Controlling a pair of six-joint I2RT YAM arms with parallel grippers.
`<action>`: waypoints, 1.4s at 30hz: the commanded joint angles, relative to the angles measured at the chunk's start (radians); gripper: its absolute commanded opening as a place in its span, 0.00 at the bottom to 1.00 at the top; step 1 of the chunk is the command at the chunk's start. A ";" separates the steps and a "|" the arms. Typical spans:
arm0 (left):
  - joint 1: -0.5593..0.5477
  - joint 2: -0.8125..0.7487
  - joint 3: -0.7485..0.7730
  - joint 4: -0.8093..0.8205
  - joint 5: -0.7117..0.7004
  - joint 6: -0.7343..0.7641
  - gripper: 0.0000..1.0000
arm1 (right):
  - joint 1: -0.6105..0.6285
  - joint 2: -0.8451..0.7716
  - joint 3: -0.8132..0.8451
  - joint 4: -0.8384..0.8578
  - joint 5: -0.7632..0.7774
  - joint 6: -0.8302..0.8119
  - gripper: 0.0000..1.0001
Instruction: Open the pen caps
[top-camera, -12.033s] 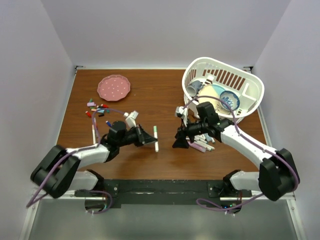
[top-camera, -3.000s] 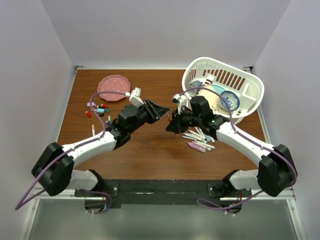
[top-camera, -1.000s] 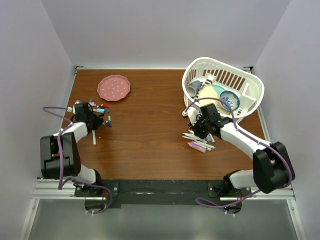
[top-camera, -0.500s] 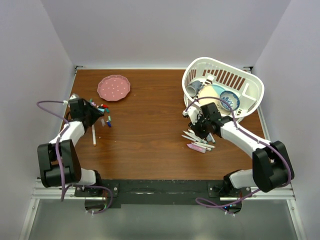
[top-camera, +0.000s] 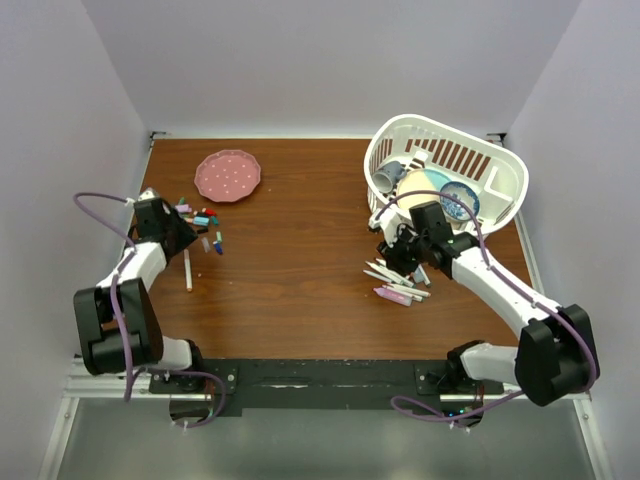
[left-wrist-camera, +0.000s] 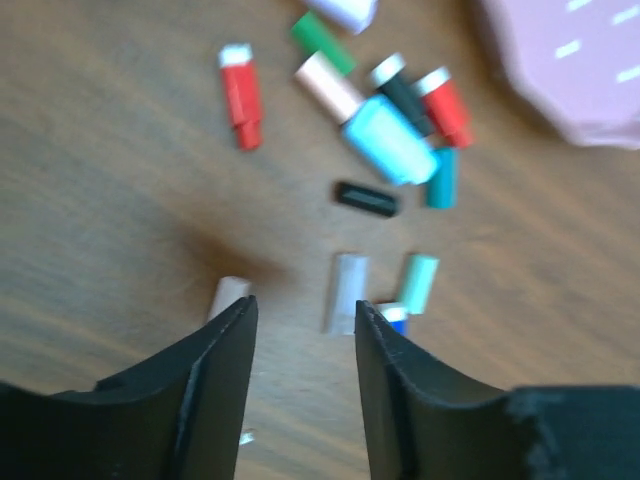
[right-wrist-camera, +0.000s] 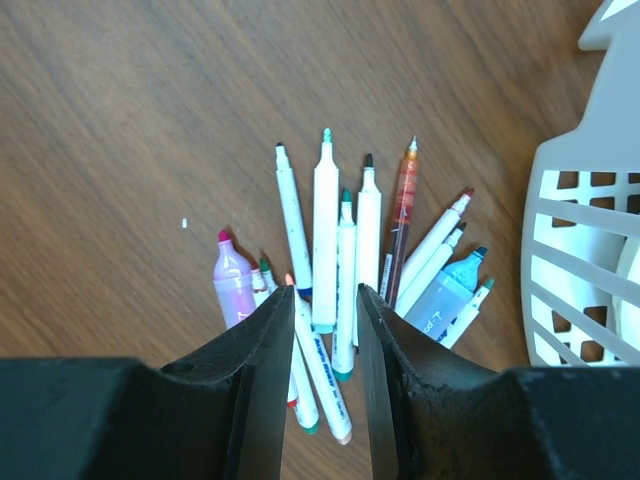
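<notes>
Loose pen caps (top-camera: 201, 219) lie in a cluster at the table's left, seen up close as a red cap (left-wrist-camera: 240, 95), a light blue cap (left-wrist-camera: 390, 140), a black cap (left-wrist-camera: 367, 198) and a white cap (left-wrist-camera: 348, 290). My left gripper (left-wrist-camera: 302, 310) hovers just short of them, open, with nothing between its fingers; from above the left gripper (top-camera: 170, 233) sits at the cluster's left side. Uncapped pens (right-wrist-camera: 340, 230) fan out on the wood. My right gripper (right-wrist-camera: 325, 295) is open above them, holding none; from above the right gripper (top-camera: 402, 250) is over the pen pile (top-camera: 398, 282).
A pink plate (top-camera: 228, 175) lies behind the caps. A white basket (top-camera: 500, 165) with dishes stands at the back right, close to the right arm. One white pen barrel (top-camera: 187, 270) lies alone near the left arm.
The left gripper has opened wider and the right one has narrowed. The left gripper has moved a long way left, over to the cap cluster. The right gripper has lowered slightly over the pens.
</notes>
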 joint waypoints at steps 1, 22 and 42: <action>0.007 0.081 0.102 -0.082 -0.090 0.115 0.46 | -0.007 -0.050 0.031 -0.014 -0.057 -0.017 0.36; -0.003 0.230 0.142 -0.235 -0.104 0.159 0.25 | -0.067 -0.133 0.019 -0.022 -0.158 -0.014 0.38; -0.171 -0.495 -0.209 0.181 0.501 -0.380 0.00 | -0.058 -0.164 -0.020 0.013 -0.745 0.058 0.60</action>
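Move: The last white pen lies nearly fore-and-aft, its middle about 8 cm back and 2 cm left of my left hand and 6 cm below; its far end is almost under my fingers, just to the left. On the table around that end, the grey cap is 1 cm back and 3 cm right of me, the blue cap 2 cm back and 7 cm right, the black cap 3 cm ahead and 2 cm right. From my right hand the pen is roughly 66 cm left, about level fore-and-aft, 9 cm lower. I sink my left hand about 5 cm while easing left and slightly back, tipping the half-open fingers steeper, and pinch the white pen near its far end. Then I lift it some 13 cm, swinging right over the loose caps as the fingers tip back up about 30 degrees and turn clockwise. My empty right hand rises about 6 cm off its pen pile, drawing back and left late on, tilting and opening wider. ##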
